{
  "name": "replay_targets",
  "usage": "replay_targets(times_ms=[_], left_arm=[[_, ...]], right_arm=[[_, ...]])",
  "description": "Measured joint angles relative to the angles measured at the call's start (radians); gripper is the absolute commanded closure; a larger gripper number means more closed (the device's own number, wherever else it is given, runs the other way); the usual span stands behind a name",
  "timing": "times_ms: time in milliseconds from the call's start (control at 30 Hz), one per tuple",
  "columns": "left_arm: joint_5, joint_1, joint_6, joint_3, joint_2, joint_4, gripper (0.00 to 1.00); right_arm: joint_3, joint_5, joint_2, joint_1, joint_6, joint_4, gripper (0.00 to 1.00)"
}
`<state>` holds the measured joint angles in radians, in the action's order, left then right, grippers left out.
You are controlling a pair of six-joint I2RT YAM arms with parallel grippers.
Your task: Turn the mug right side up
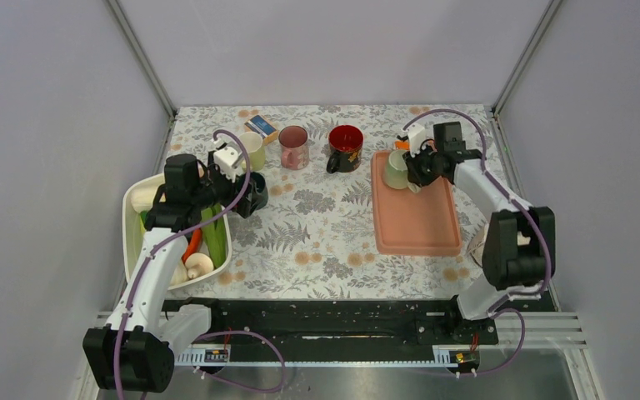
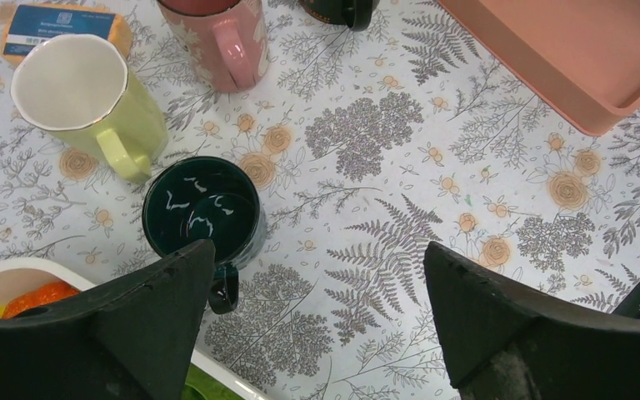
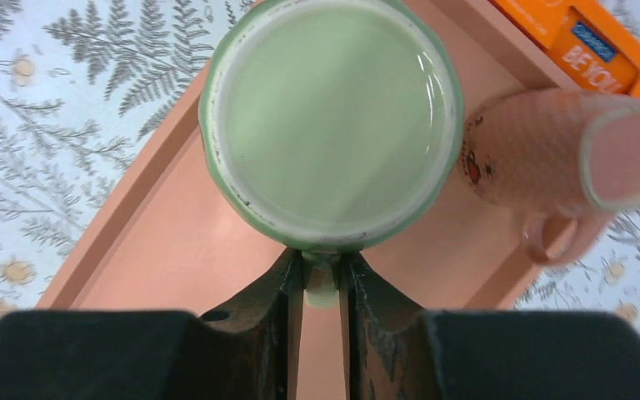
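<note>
A pale green mug (image 1: pixel 396 169) stands upside down at the far end of the pink tray (image 1: pixel 417 225). In the right wrist view its flat base (image 3: pixel 333 117) faces the camera. My right gripper (image 3: pixel 321 271) is shut on the mug's handle (image 3: pixel 322 293), just right of the mug (image 1: pixel 415 171). My left gripper (image 2: pixel 317 250) is open and empty above the tablecloth. It is near a dark green mug (image 2: pixel 204 217) that stands upright with its mouth up (image 1: pixel 256 193).
A pink mug (image 3: pixel 550 158) lies tipped against the green mug at the tray's corner, next to an orange box (image 3: pixel 600 42). A yellow-green mug (image 2: pixel 83 92), a pink mug (image 1: pixel 293 147) and a red-and-black mug (image 1: pixel 345 148) stand at the back. A white bin (image 1: pixel 133 242) of vegetables sits left.
</note>
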<state>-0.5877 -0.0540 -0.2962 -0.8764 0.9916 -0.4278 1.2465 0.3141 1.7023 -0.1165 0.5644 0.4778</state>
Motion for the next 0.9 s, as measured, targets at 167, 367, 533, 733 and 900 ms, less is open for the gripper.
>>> replay_targets(times_ms=[167,367,533,733,900], left_arm=[[-0.06,0.0,0.014,-0.01,0.013,0.023,0.01],[-0.174,-0.013,0.1,-0.114,0.088,0.083,0.01],[-0.253,-0.082,0.282,-0.148,0.142,0.286,0.04],[-0.311,-0.238,0.573,-0.157,0.269,0.618,0.04],[-0.336,-0.297,0.903,-0.156,0.425,0.964,0.04]], right_arm=[[-0.127,0.011,-0.244,0.0,-0.071,-0.078,1.0],[-0.19,0.082,-0.492,0.0,-0.219,-0.208,1.0],[-0.237,0.167,-0.636,0.0,-0.401,-0.331,1.0],[-0.259,0.282,-0.718,0.0,-0.679,-0.515,1.0],[-0.29,0.372,-0.732,0.0,-0.933,-0.71,1.0]])
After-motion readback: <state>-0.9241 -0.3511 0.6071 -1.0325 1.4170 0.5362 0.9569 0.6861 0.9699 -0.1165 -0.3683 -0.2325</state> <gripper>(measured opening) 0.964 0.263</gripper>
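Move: The green mug, bottom up, is already pinched by its handle in the right hand, its middle about 4 cm ahead, 3 cm to the left and 3 cm above the fingers. From that hand the small pink mug in the tray lies some 10 cm ahead and 6 cm right, the black skull mug about 11 cm ahead and 20 cm left, both a few centimetres lower. From the left hand, the green mug is roughly 42 cm right, 15 cm ahead and 8 cm lower. Keeping its pinch on the handle, the right hand lifts the green mug some 30 cm up from over the tray, coming back about 11 cm and left 8 cm, while the wrist rolls and tips up some 60 degrees so its fingers swing from steeply down to roughly level, pointing forward-left. The left hand, fingers still wide open and empty, starts a little later and sweeps about 18 cm right and 11 cm up towards the green mug, rolling its right side up and turning clockwise as it goes. ##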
